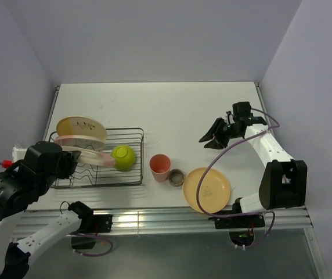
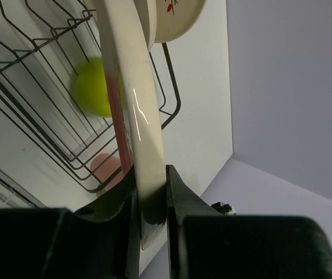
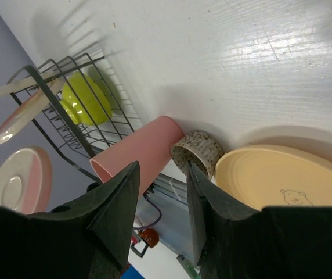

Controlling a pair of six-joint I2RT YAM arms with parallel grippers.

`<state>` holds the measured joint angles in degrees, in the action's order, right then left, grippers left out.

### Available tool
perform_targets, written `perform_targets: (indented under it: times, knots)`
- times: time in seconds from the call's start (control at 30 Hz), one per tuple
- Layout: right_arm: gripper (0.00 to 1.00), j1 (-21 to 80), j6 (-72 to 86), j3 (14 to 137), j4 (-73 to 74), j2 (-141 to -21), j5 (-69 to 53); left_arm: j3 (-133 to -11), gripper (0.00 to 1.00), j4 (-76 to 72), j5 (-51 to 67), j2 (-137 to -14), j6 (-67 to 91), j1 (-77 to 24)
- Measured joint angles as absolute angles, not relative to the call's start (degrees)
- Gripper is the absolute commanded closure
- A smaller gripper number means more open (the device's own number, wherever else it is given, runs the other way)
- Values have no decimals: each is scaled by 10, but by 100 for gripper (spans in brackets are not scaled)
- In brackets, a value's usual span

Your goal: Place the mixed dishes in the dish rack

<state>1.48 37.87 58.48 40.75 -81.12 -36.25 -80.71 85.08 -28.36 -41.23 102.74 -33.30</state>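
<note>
The dish rack (image 1: 132, 156) stands at the left. A cream plate with a sprig drawing (image 1: 80, 127) leans at its far left end, and a yellow-green bowl (image 1: 123, 157) lies in its right end. My left gripper (image 1: 73, 160) is shut on the rim of a cream-and-pink plate (image 1: 98, 158) and holds it tilted over the rack wires. The left wrist view shows that plate (image 2: 143, 116) edge-on between my fingers (image 2: 177, 200). A pink cup (image 1: 160, 166), a tiny grey-brown cup (image 1: 176, 176) and a yellow-orange plate (image 1: 206, 189) sit on the table. My right gripper (image 1: 212, 139) hangs open and holds nothing.
A pink rim (image 1: 76, 141) shows just under the sprig plate in the rack. The metal rail (image 1: 172, 218) runs along the table's near edge. Walls close the table at the back and on both sides. White tabletop (image 1: 172, 116) lies beyond the dishes.
</note>
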Motion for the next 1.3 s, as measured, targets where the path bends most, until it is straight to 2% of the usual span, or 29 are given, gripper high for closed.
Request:
perform_targets:
  times: [0.73, 1.3]
  knots:
    - [55, 15, 329, 620, 452, -894, -360, -703, 100, 746, -346, -464, 1028, -329]
    - [56, 11, 318, 642, 465, -948, -373, -703, 100, 706, -341, -513, 980, -213]
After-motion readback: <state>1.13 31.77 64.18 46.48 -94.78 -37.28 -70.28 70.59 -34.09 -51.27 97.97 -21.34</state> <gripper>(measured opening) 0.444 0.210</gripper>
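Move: Held in the left fingers is the pink-and-cream plate; its place in the rack, just in front of the standing plates, lies about 14 cm ahead, 5 cm left and 18 cm below that hand. The pink-rimmed plate stands roughly 17 cm ahead and 6 cm left, the yellow-and-cream one 3 cm beyond it; the green bowl sits about 13 cm ahead and 9 cm right. From the right hand, that place is some 49 cm left and 1 cm ahead. Carrying the plate over the rack towards the two standing plates, the left hand reaches forward about 8 cm while sinking some 5 cm, most steeply early on, then eases left near the end and turns slightly counter-clockwise. Its fingers keep their pinch on the rim. The right hand, empty and still part-open, sinks about 4 cm over the table, tipping further down. ##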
